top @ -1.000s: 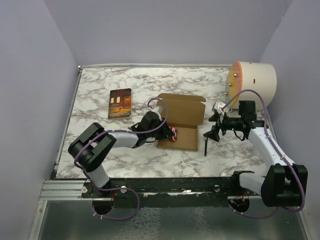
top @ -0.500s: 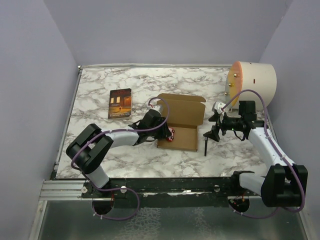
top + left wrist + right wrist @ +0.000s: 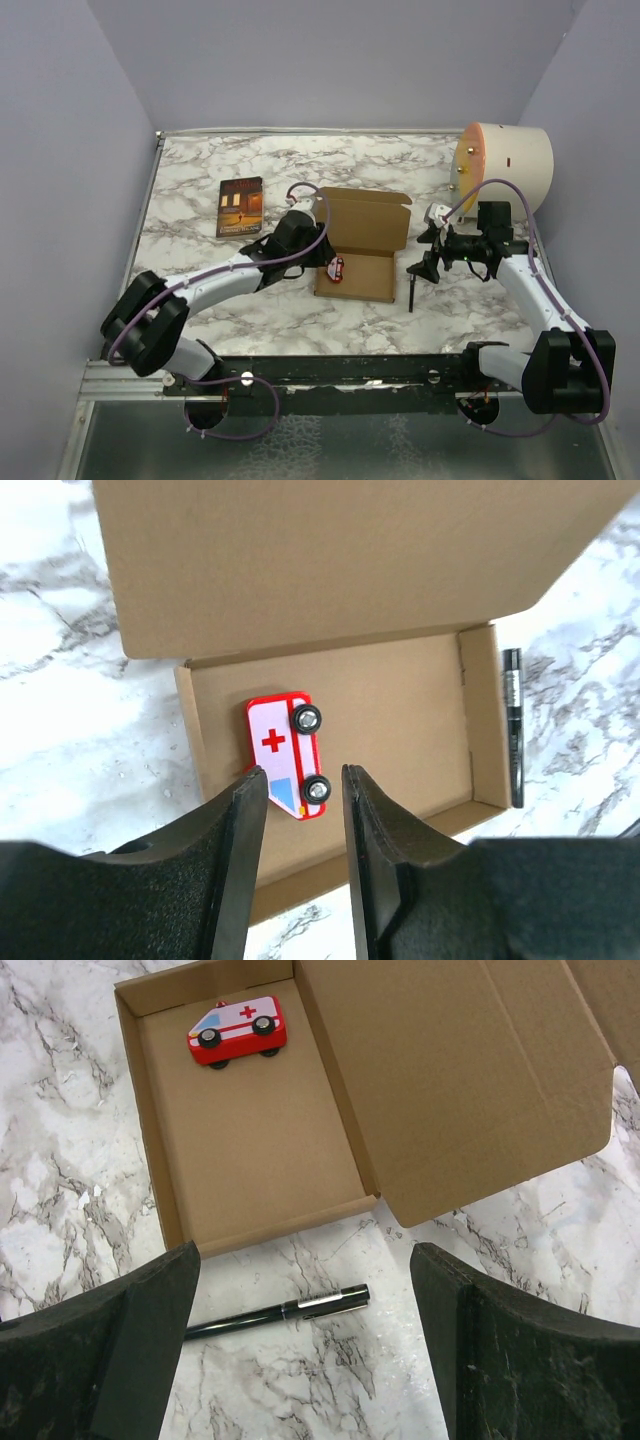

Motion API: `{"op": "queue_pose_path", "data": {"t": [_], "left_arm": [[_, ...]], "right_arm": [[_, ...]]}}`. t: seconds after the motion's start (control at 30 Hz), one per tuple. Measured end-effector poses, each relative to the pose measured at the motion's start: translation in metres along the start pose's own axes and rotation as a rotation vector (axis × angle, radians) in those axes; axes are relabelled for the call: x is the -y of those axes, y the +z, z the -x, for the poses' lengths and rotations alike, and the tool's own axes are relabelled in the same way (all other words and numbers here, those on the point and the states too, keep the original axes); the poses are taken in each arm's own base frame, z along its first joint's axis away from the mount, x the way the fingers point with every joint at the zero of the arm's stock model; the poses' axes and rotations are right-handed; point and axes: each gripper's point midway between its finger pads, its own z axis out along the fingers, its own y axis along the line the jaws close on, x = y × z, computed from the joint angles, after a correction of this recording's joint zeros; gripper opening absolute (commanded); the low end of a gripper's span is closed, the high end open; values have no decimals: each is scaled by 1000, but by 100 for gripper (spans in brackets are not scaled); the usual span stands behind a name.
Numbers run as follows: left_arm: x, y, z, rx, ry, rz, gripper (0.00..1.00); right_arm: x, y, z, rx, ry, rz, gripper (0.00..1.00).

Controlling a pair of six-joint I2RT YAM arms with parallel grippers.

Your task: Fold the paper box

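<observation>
The brown paper box [image 3: 372,278] lies open mid-table, its shallow tray [image 3: 395,715] facing up and its lid [image 3: 368,218] standing up behind it. A red and white toy ambulance [image 3: 285,750] lies on its side in the tray's left end. My left gripper [image 3: 300,776] hovers open above the tray's back left corner, with nothing between its fingers. My right gripper [image 3: 305,1250] stands wide open and empty over the marble just right of the box [image 3: 250,1140]. It is seen near the tray's right end in the top view [image 3: 424,262].
A black pen [image 3: 275,1312] lies on the marble along the tray's right side [image 3: 412,290]. A dark book [image 3: 240,206] sits at the back left. A large cream cylinder [image 3: 505,165] lies at the back right corner. Purple walls enclose the table.
My left gripper has opened and let go of the toy ambulance, which now lies in the tray. The left arm has drawn back and up to the left. The right arm has not moved.
</observation>
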Motion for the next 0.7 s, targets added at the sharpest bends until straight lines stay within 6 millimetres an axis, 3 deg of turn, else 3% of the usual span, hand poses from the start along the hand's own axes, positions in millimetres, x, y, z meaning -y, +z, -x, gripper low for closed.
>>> {"op": "queue_pose_path", "data": {"t": [0.07,0.17,0.27,0.33,0.5,0.7], "left_arm": [[4,-12,13,46,23,-9,40],[13,-32,34,127,66,-33,54],[16,-55,52,212,126,-46,82],[14,-69,62,264,169,-30,96],[5,-102,89,364,272,6,99],[-21,-130,124,411,421,136,99]], "right_arm": [[0,0,0,0,0,0,87],[0,0,0,0,0,0,86],[0,0,0,2,-1,2,86],[-1,0,1,5,-2,3,86],[-3,-1,2,10,-8,2,86],[-6,-3,-5,-25,7,7,80]]}}
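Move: The toy ambulance already lies free in the tray, about 2 cm to the left hand's right, level with it fore and aft, and 6 cm below. The raised lid, likely next, has its middle some 10 cm ahead and 11 cm right, near hand height; the tray's middle is 9 cm right and 2 cm back, the book 27 cm left and 18 cm ahead. From the right hand the lid lies about 16 cm left and 13 cm ahead. The toy ambulance is left in the tray as the left hand lifts away from it, climbing about 15 cm and swinging some 10 cm to the left, the sideways part growing as it rises, until it is clear beyond the box's left side. The wrist tips the fingers up by roughly 30 degrees towards level, and the part-open fingers spread wide, touching nothing. ##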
